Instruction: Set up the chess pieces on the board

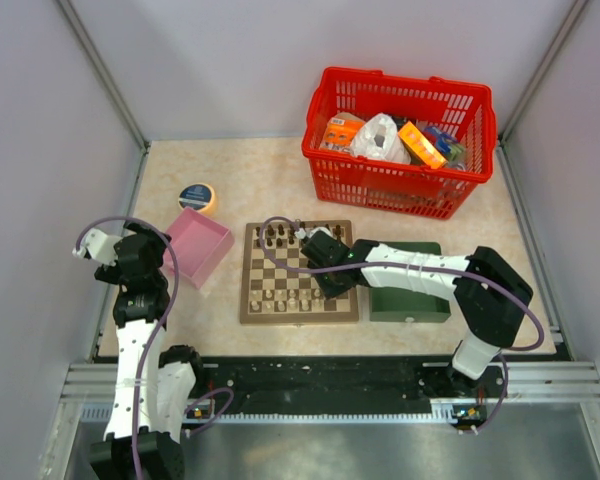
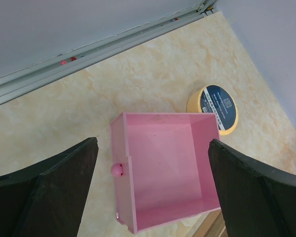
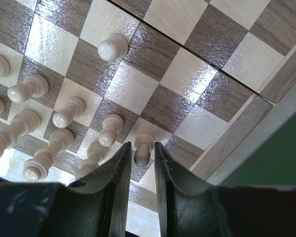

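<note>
The board (image 1: 300, 316) lies mid-table, with dark chess pieces (image 1: 278, 236) along its far rows and cream ones (image 1: 280, 302) along its near rows. My right gripper (image 1: 332, 285) hangs low over the board's near right corner. In the right wrist view the gripper (image 3: 142, 144) is narrowly open. A cream pawn (image 3: 142, 157) stands upright between its fingers, with a thin gap on each side. Several cream pieces (image 3: 64, 111) stand to the pawn's left, and one pawn (image 3: 112, 48) stands further up the board (image 3: 187, 74). My left gripper (image 2: 152, 142) is wide open and empty above the pink box (image 2: 165, 168).
The empty pink box (image 1: 198, 247) sits left of the board, with a roll of tape (image 1: 197, 196) behind it. A green tray (image 1: 410, 290) lies under my right arm against the board's right edge. A red basket (image 1: 400, 80) of packets stands at the back right.
</note>
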{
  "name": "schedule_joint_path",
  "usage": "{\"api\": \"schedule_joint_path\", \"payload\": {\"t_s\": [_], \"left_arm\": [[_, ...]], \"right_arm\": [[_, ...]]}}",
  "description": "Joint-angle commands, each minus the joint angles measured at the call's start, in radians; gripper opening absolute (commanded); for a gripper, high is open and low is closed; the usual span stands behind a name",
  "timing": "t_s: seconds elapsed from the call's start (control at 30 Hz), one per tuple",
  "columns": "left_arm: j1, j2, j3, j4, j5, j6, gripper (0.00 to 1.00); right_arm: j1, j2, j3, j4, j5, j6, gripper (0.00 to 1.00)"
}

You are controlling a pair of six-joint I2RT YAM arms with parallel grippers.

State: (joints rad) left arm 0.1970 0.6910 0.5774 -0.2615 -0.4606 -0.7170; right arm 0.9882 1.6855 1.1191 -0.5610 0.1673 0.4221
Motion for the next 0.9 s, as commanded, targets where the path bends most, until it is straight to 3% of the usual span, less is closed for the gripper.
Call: {"api": "schedule_joint_path", "payload": {"t_s": [0.0,0.3,0.53,0.87], "left_arm": [[0.007,-0.005,-0.004,0.031,-0.004,-0.007,0.99],[0.007,-0.010,-0.001,0.027,-0.009,-0.002,0.99],[0.007,-0.007,0.002,0.027,-0.004,-0.006,0.99],[0.007,-0.010,0.007,0.030,0.007,-0.009,0.99]], "right_arm": [[0.012,0.005,0.005,0.026,0.021,0.009,0.26],[0.010,-0.104,0.039,-0.016,0.115,-0.014,0.32],[-0.023,-0.268,0.041,-0.060,0.187,-0.019,0.43],[-0.295,-0.400,-0.116,-0.019,0.150,-0.008,0.47]]}}
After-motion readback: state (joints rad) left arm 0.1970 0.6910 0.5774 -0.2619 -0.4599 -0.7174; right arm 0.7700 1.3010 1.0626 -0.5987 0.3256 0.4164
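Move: A white pawn stands directly at the right hand's fingertips, its middle about 1 cm below. The nearer white piece left in the green box is some 11 cm to the hand's right, 8 ahead and 2 below; the second lies about 13 right and 6 ahead. On the board, the neighbouring pawn is roughly 3 cm left, level with it, and the advanced pawn about 5 left and 5 ahead. From the left hand, that nearer box piece is some 46 cm right, roughly level ahead, 16 below. Straight up off the board first, after the fingers spread wider and come free of the pawn, then swinging right and forward towards the white pieces in the green box. The right hand rises about 11 cm and goes some 9 right and 6 forward, gathering speed, while the wrist turns clockwise and tips the fingers outward, roughly 15 degrees each; the fingers end about half open, empty. ##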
